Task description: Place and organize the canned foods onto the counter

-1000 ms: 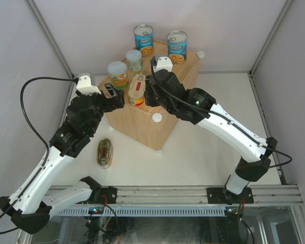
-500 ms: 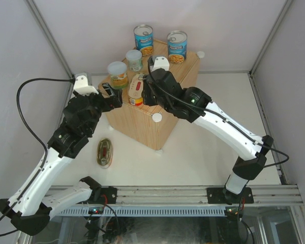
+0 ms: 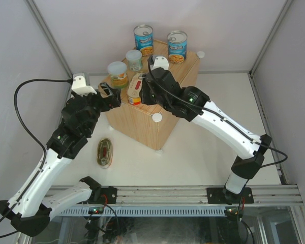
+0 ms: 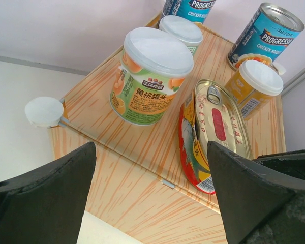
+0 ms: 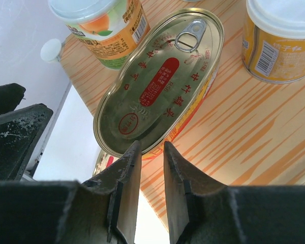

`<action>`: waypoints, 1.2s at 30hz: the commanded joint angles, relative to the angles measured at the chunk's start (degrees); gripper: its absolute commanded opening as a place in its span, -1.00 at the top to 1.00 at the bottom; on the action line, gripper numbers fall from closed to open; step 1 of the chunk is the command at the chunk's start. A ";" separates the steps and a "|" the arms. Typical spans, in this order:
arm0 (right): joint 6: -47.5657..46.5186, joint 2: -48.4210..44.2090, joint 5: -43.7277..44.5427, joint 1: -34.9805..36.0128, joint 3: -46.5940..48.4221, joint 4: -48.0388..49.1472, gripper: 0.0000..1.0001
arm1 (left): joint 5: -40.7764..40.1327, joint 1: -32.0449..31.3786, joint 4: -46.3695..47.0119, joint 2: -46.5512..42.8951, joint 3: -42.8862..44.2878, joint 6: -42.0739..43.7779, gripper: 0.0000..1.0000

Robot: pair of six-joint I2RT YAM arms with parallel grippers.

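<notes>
On the wooden counter point(image 3: 160, 129) stand two tall blue cans point(image 3: 143, 39) point(image 3: 177, 47) and two small pale-lidded cans point(image 3: 134, 59) point(image 3: 118, 74). An orange-labelled small can point(image 4: 254, 86) shows only in the wrist views. An oval red-yellow tin point(image 3: 136, 87) point(image 5: 157, 81) lies at the counter's near-left edge, its near end at the rim. My right gripper point(image 5: 151, 147) point(image 3: 145, 91) is nearly shut, tips against that tin's right side, nothing between them. My left gripper point(image 4: 151, 150) point(image 3: 112, 94) is open beside the counter's left edge, holding nothing. A second oval tin point(image 3: 105, 151) lies on the table.
White knobs mark the counter's corners point(image 3: 156, 117) point(image 3: 200, 54) point(image 4: 43, 111). The white walls and frame posts close in the table at the back and sides. The rail with both arm bases point(image 3: 168, 195) runs along the near edge.
Both arms have crept slightly to the left. The oval tin on the counter has shifted a little left with the right gripper's tips. Neither gripper's opening has changed.
</notes>
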 commanded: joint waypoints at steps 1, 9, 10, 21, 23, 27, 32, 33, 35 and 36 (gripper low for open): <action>1.48 1.19 -1.71 0.65 1.34 1.61 0.52 | 0.56 0.38 2.52 -1.48 -0.85 -0.02 -0.87; 1.27 3.61 -1.86 1.08 5.00 0.50 0.52 | 0.31 0.47 2.03 -2.38 -1.18 -0.11 -0.87; 1.19 3.85 -1.82 1.12 5.32 0.38 0.52 | 0.25 0.47 2.04 -2.42 -1.17 -0.11 -0.87; 0.46 4.08 -0.57 1.84 6.83 -0.41 0.51 | -0.05 0.55 1.88 -3.51 -1.98 -0.80 -0.87; 0.02 3.85 -0.12 2.13 7.22 -0.25 0.50 | -0.14 0.55 1.80 -3.69 -2.14 -1.07 -0.87; -1.40 3.37 0.92 2.65 8.74 -0.78 0.41 | -0.45 0.56 1.66 -4.27 -2.22 -1.75 -0.87; -3.12 1.93 2.13 4.14 9.01 -0.28 0.19 | -1.43 0.54 0.68 -5.52 -2.51 -2.16 -0.88; -3.43 1.64 2.34 4.50 9.03 -0.26 0.14 | -1.62 0.56 0.41 -5.86 -2.72 -2.26 -0.88; -3.96 0.89 3.36 5.58 8.70 0.00 0.06 | -2.23 0.56 -0.05 -6.92 -3.51 -2.62 -0.88; -4.37 0.47 3.78 6.12 8.09 0.51 0.00 | -2.59 0.56 -0.15 -7.87 -4.41 -2.92 -0.88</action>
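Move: The oval can lies right at the right hand's nearly shut fingertips, its middle about 4 cm ahead, 3 cm left and 1 cm lower. From that hand the peach jar stands some 7 cm ahead and 9 cm left, the yellow jar about 9 cm ahead and 5 cm right. From the left hand the oval can is about 3 cm ahead, 8 cm right and 3 cm below. Right fingers push the oval can about 2 cm left, then back off, opening partway; left hand eases back. ##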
